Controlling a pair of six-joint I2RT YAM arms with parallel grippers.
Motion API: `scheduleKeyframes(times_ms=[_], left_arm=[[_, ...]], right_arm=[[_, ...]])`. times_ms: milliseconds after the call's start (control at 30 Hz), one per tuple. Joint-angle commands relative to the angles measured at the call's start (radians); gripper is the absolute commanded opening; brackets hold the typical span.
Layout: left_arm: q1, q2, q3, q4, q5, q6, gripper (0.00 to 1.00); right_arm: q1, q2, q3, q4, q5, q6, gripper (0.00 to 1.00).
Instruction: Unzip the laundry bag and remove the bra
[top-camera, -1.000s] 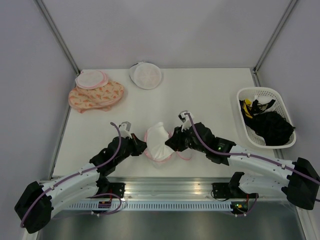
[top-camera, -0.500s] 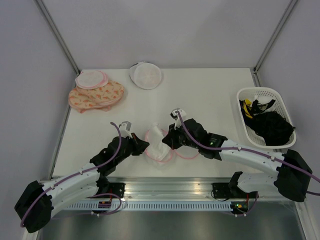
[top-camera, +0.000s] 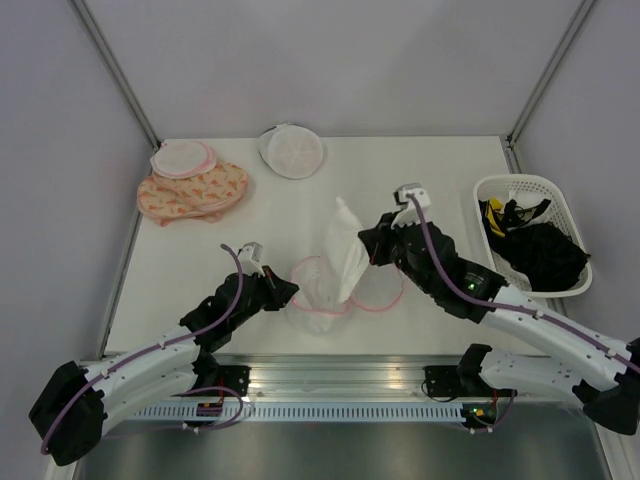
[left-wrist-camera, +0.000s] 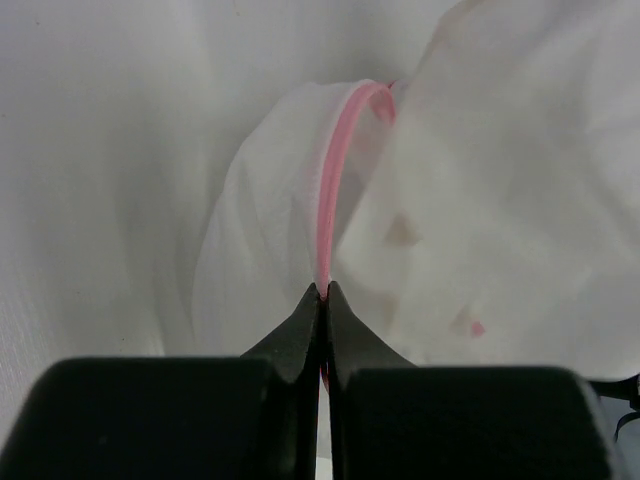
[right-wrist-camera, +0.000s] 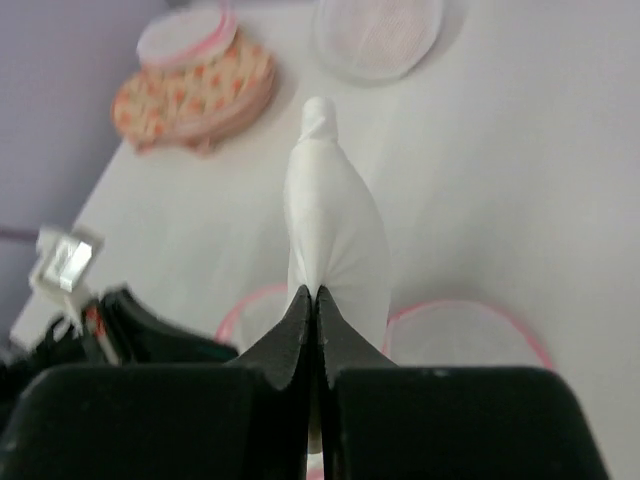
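The laundry bag (top-camera: 310, 295) lies unzipped near the table's front, its two pink-rimmed mesh halves spread side by side. My left gripper (top-camera: 290, 292) is shut on the pink rim (left-wrist-camera: 335, 190) of the left half. The bra (top-camera: 345, 250), white and folded into a tall cone, hangs above the bag between the two halves. My right gripper (top-camera: 372, 245) is shut on the bra's lower part and holds it up. In the right wrist view the bra (right-wrist-camera: 335, 220) rises from my fingertips, and the bag's right half (right-wrist-camera: 470, 335) lies below with nothing showing in it.
A plain white round case (top-camera: 291, 150) sits at the back centre. A pink-edged case (top-camera: 182, 158) rests on an orange patterned cloth (top-camera: 200, 192) at the back left. A white basket (top-camera: 520, 182) with dark garments stands at the right edge.
My right gripper has shut on the bra and pulled it up and to the right, out of the bag. The left gripper has stayed on the rim.
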Motion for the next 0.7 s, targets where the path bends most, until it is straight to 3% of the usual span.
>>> scheduleKeyframes(times_ms=[0,133,300,433,567,600,667], left_arm=[[-0.004,0.007,0.003,0.044,0.007,-0.012,0.02],[-0.004,0.005,0.006,0.040,0.005,-0.012,0.02],[-0.004,-0.004,0.016,0.017,0.005,-0.011,0.02],[-0.004,-0.010,0.035,-0.006,0.002,-0.003,0.02],[-0.004,-0.006,0.055,-0.018,0.008,0.003,0.02],[-0.004,-0.004,0.060,-0.018,0.010,0.006,0.02],[-0.004,-0.001,0.062,-0.020,0.012,0.008,0.02]], right_arm=[[-0.057,-0.023,0.150,-0.130,0.365,-0.007,0.00],[-0.182,0.010,0.244,-0.244,0.506,0.050,0.01],[-0.446,0.008,0.264,-0.213,0.557,0.067,0.01],[-0.673,0.040,0.283,-0.166,0.460,0.076,0.00],[-0.919,0.099,0.306,-0.117,0.220,0.126,0.00],[-1.030,0.131,0.332,-0.115,0.175,0.148,0.00],[-1.118,0.187,0.378,-0.101,0.053,0.188,0.01]])
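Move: The white garment already hangs from the right fingers; the laundry basket it is taken to has its middle about 39 cm to the right of that hand, 10 cm farther out and 20 cm lower. The black clothes in it lie about 42 cm right, 4 cm ahead. The open bag is some 8 cm left and 4 cm back, 21 cm below; its unzipped lid 5 cm right, 1 cm ahead, 24 cm below. From the left hand the basket is roughly 52 cm right, 13 cm ahead, slightly lower. The white garment, still pinched in the shut right fingers, is swept away from the bag to the basket: up about 8 cm early on, then nearly level, some 36 cm to the right and 12 cm forward in all. The right hand swings about 75 degrees clockwise as it goes. The left hand stays in place, keeping its pinch on the bag's pink edge. ##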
